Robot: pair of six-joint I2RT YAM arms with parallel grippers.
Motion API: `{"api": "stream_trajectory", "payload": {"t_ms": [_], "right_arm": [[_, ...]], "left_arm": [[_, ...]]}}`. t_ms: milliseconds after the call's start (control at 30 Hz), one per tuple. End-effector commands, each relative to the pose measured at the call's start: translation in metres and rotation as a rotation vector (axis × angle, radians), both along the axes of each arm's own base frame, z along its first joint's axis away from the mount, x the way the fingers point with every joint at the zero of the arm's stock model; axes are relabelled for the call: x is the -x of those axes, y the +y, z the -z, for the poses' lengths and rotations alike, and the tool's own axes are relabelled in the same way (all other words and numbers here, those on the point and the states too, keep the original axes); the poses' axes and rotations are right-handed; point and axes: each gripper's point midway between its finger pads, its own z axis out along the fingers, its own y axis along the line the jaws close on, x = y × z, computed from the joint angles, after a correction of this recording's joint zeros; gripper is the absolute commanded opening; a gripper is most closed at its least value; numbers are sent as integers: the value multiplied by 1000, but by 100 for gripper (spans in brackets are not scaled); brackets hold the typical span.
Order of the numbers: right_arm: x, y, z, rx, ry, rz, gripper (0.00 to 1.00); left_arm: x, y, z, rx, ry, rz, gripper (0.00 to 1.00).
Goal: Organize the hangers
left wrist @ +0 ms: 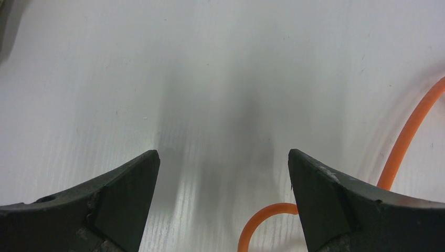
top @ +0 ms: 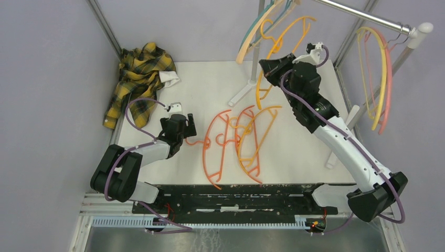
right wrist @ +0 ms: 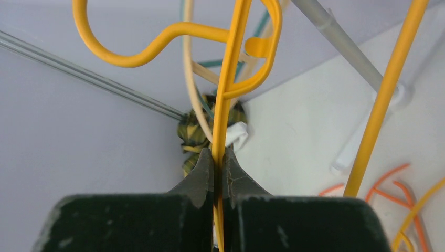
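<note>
Three hangers lie on the white table: two orange ones [top: 218, 149] [top: 245, 137] and a yellow-orange one [top: 261, 134]. My left gripper [top: 184, 126] is low over the table and open, at the hook [top: 197, 140] of the leftmost orange hanger. In the left wrist view that hook [left wrist: 262, 212] curls beside the right finger, with the gripper [left wrist: 223, 163] holding nothing. My right gripper [top: 268, 68] is raised and shut on a yellow hanger [top: 292, 32], its fingers pinching the thin bar [right wrist: 231, 68] at the gripper [right wrist: 219, 152]. Peach and teal hangers [top: 255, 30] hang at the rail's left; yellow and pink ones [top: 381, 73] hang at its right.
A yellow-black plaid shirt [top: 139, 79] is bunched at the table's back left corner. The silver rail [top: 362, 14] crosses the back right, with its stand's foot [top: 242, 93] on the table and a pole [top: 343, 128] at the right edge.
</note>
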Motion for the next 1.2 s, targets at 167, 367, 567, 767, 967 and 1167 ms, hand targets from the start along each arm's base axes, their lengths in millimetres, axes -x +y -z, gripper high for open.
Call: {"api": "stream_trajectory", "payload": {"t_ms": [167, 367, 567, 767, 967, 1167], "right_arm": [[-17, -19, -103, -93, -243, 33, 1], [-52, -44, -119, -132, -264, 107, 1], [-92, -62, -118, -243, -283, 101, 1], [-119, -67, -106, -298, -261, 73, 1], [-129, -73, -103, -312, -266, 79, 1], [-140, -67, -83, -293, -208, 53, 13]], "left_arm": [[-12, -5, -20, 66, -79, -25, 99], [-12, -5, -19, 66, -76, -21, 99], [-16, -5, -33, 67, -112, -20, 99], [-26, 4, -67, -7, -158, -36, 99], [-27, 11, -95, -27, -227, -51, 99], [-25, 17, -108, -50, -271, -61, 99]]}}
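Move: My right hand still pinches the orange-yellow hanger. The free stretch of rail it is bound for lies about 16 cm ahead, 6 cm to the right and 16 cm above. The teal and beige hangers already hanging there are roughly 14 cm ahead, 2 cm to the left and 8 cm up; the rack's upright is some 21 cm ahead and 5 cm to the left. From my left hand that rail spot is about 15 cm ahead, 47 cm to the right and 50 cm up. I carry the pinched hanger forward about 14 cm and 7 cm to the right, towards the rail beside the teal and beige hangers. I rise some 8 cm on the way, then sink a couple of centimetres to set its hook over the rail, while my hand tips up and rolls its left side up; the fingers stay shut. Late on, my empty, open left hand lifts about 8 cm off the table area, tilting up. ##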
